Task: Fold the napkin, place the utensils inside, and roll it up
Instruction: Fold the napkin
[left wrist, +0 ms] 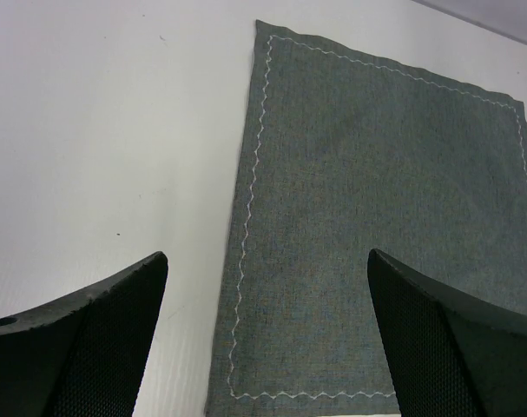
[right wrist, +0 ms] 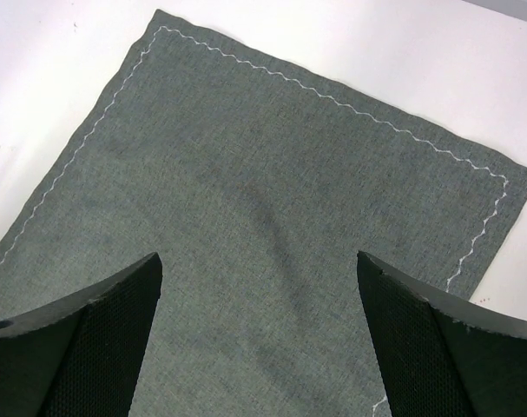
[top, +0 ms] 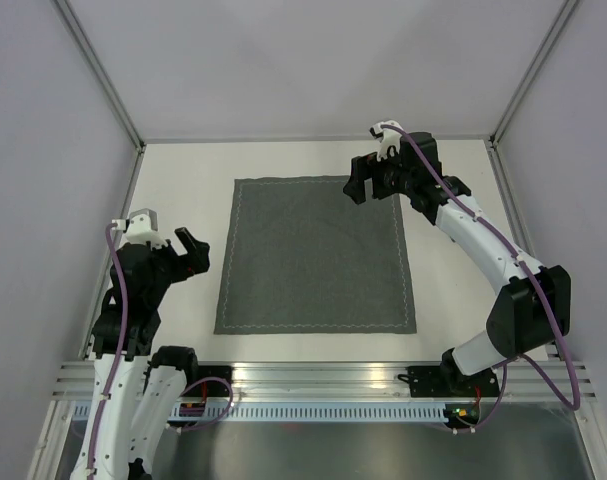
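Observation:
The napkin [top: 318, 255] lies flat and unfolded in the middle of the white table, a dark grey square with pale zigzag stitching along its hem. My left gripper [top: 195, 253] is open and empty, just left of the napkin's left edge. It hangs about midway along that edge. My right gripper [top: 371, 185] is open and empty above the napkin's far right corner. In the right wrist view [right wrist: 260, 255] the cloth [right wrist: 272, 208] fills the space between its fingers. No utensils are in view.
An aluminium rail [top: 313, 372] runs along the table's near edge by the arm bases. Pale walls and metal frame posts [top: 103, 75] enclose the table on the left, back and right.

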### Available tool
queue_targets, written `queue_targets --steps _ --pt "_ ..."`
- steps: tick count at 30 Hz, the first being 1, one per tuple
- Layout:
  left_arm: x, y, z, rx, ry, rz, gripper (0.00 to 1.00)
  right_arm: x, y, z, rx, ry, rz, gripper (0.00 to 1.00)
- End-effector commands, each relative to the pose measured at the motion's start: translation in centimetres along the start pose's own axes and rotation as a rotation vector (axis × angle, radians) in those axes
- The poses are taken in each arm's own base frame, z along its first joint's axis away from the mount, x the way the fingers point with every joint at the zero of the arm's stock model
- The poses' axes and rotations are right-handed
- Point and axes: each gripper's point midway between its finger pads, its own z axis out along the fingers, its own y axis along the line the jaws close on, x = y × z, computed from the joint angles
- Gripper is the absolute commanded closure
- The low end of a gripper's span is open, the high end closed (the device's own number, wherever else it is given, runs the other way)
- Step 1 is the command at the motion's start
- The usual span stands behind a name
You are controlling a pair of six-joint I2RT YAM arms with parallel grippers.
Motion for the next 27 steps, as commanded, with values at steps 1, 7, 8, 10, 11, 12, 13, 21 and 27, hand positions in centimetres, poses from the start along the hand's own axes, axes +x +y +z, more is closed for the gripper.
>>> queue_targets --steps 1,7,8,10,11,12,13,21,27 --pt "-0.3 -0.3 0.2 0.018 -0.012 0.003 0.0 -1.4 0.0 -0.8 0.018 -0.049 -0.019 0.02" --pt "-0.7 -0.9 0.0 0.043 -0.013 0.011 0.0 -1.6 0.4 -0.9 0.011 -0.048 -0.025 0.02" --pt "-1.0 -0.9 -0.1 0.042 -0.02 0.012 0.0 -1.7 0.6 -1.0 0.007 -0.049 -0.031 0.02" --pt "-2.4 -1.2 -0.5 0.038 -0.044 0.018 0.0 -1.5 2.1 -0.5 -0.009 -0.034 -0.067 0.02" --pt "-2.8 -1.3 -0.7 0.042 -0.044 0.02 0.0 -1.3 3.0 -0.3 -0.017 -0.021 -0.088 0.04" --pt "-4.6 -1.9 -1.4 0.052 -0.081 0.021 0.0 -1.0 3.8 0.1 -0.017 -0.009 -0.113 0.05" --pt "-5.4 -2.1 -1.7 0.054 -0.09 0.022 0.0 0.2 6.3 1.1 -0.026 0.022 -0.186 0.07" --pt "-14.1 -3.5 -6.4 0.019 -0.245 0.036 0.0 8.7 22.4 5.7 -0.236 0.195 -0.442 0.18" --pt "-17.4 -4.1 -8.5 0.01 -0.304 0.025 0.0 17.8 31.9 7.8 -0.357 0.316 -0.604 0.25"
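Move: The napkin's near-left corner lies about 33 cm to the right hand's left, 27 cm back towards the base and some 22 cm below. The napkin's far-left corner is about 14 cm ahead of this hand and 32 cm left; its far-right corner is 14 cm ahead and 8 cm to the right, both equally low. From the left hand the near-left corner is 9 cm back, 3 cm right and 22 cm down. Right hand, partly closing, sweeps some 33 cm left-back and down towards the near-left corner; left hand rises 19 cm. ##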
